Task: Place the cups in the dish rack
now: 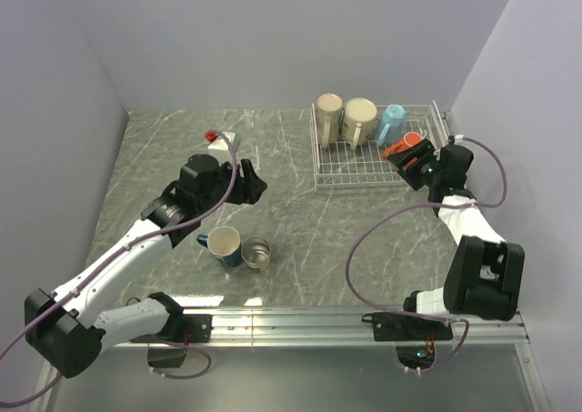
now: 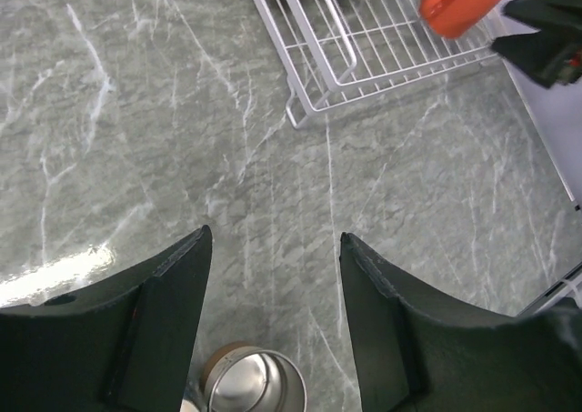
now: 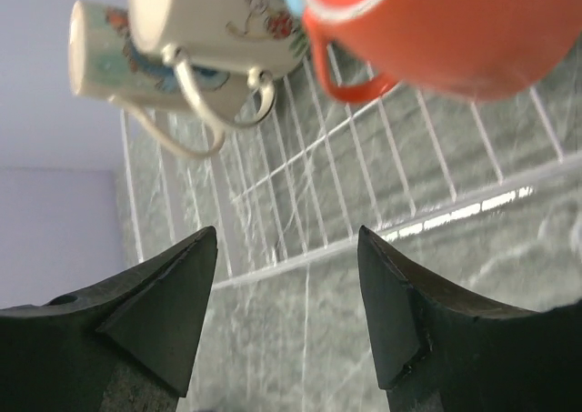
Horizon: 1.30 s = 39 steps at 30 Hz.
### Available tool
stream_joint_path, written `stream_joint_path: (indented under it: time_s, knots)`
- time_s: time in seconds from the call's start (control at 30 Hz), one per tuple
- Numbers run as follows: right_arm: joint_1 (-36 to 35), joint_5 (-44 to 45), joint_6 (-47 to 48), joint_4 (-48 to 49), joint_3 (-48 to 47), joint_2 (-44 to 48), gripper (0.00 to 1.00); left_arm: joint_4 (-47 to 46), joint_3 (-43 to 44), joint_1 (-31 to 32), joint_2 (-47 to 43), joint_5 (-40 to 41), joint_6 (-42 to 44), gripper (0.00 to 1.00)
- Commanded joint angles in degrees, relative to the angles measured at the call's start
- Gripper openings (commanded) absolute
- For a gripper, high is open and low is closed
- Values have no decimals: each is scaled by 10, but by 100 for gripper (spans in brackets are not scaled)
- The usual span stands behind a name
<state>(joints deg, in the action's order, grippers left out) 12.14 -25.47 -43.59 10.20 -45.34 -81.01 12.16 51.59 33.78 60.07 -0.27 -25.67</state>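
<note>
The white wire dish rack stands at the back right. Along its far side lie a cream cup, a white cup and a light blue cup; an orange cup lies at its right side. My right gripper is open just in front of the orange cup, nothing between its fingers. A dark blue cup and a small metallic cup stand on the table at front left. My left gripper hovers open and empty above the table, the metallic cup lower down and nearer the front edge than its fingers.
A small white block with a red top sits at the back left, behind my left arm. Walls close in the marble table on the left, back and right. A metal rail runs along the near edge.
</note>
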Motion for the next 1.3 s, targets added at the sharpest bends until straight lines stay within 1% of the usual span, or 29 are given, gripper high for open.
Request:
stream_joint_path:
  time_s: [0.0, 0.03, 0.07, 0.1, 0.13, 0.17, 0.3, 0.43, 0.57, 0.6, 0.67, 0.83, 1.03, 1.13, 1.17, 1.23, 1.27]
  knots:
    - [-1, -14, 33, -89, -46, 65, 70, 88, 66, -2, 32, -16, 34, 63]
    - [-2, -18, 33, -97, -52, 76, 70, 135, 70, -1, 50, -42, 37, 63]
    - [-4, -25, 35, -110, -67, 93, 70, 149, 70, 0, 56, -53, 34, 62]
    - [-5, -26, 40, -144, -76, 98, 68, 159, 62, 0, 58, -63, 28, 61]
    - [-16, -15, 42, -163, -84, 114, 68, 180, 57, 0, 64, -80, 14, 61]
    - [-19, -9, 35, -180, -84, 125, 68, 190, 49, 0, 69, -89, 9, 63]
    - [-34, -25, -19, -178, -48, 172, 68, 256, 54, 8, 117, -121, -10, 63]
    - [-41, -25, -51, -181, -21, 216, 68, 280, 80, 51, 151, -116, -24, 64]
    - [-44, -21, -38, -236, -38, 232, 68, 312, 115, 81, 185, -99, -42, 64]
    - [-45, -19, -35, -243, -40, 235, 68, 318, 119, 81, 193, -93, -46, 63]
    - [-48, -15, -32, -257, -41, 247, 68, 325, 127, 101, 207, -83, -61, 63]
    - [-56, -18, -39, -263, -21, 268, 68, 335, 124, 124, 228, -70, -103, 62]
    - [-60, -19, -38, -256, -10, 271, 68, 324, 99, 142, 256, -61, -119, 59]
    - [-61, -22, -40, -251, -7, 274, 68, 307, 93, 143, 268, -57, -122, 53]
    - [-62, -22, -40, -251, -7, 274, 68, 298, 93, 144, 273, -56, -123, 47]
    - [-63, -21, -39, -251, -8, 275, 68, 290, 94, 144, 285, -58, -124, 40]
    - [-63, -21, -39, -253, -8, 277, 68, 282, 95, 145, 290, -61, -123, 34]
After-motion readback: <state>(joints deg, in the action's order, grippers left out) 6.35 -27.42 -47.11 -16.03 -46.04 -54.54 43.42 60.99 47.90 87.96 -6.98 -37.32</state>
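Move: The metal-rimmed cup stands about 12 cm back from my left hand, only 1 cm or so to its right and some 20 cm below. The blue mug stands roughly 9 cm to the left of that cup and 2 cm farther out. From my right hand, already open and clear, the metal-rimmed cup is about 24 cm back, 43 cm left and 12 cm lower. Ahead of my right hand in the rack are the orange cup, about 7 cm, and the light blue cup, about 11 cm and 4 cm left. I swing my left hand down and back to the metal-rimmed cup, about 16 cm down and 12 cm back, easing some 4 cm right, and tip the fingers nearly 50 degrees towards the table. Over the last few centimetres down they start to close, straddling the cup's right-hand wall. My right hand, open, backs about 10 cm away from the orange cup, rising some 8 cm and drifting left. ##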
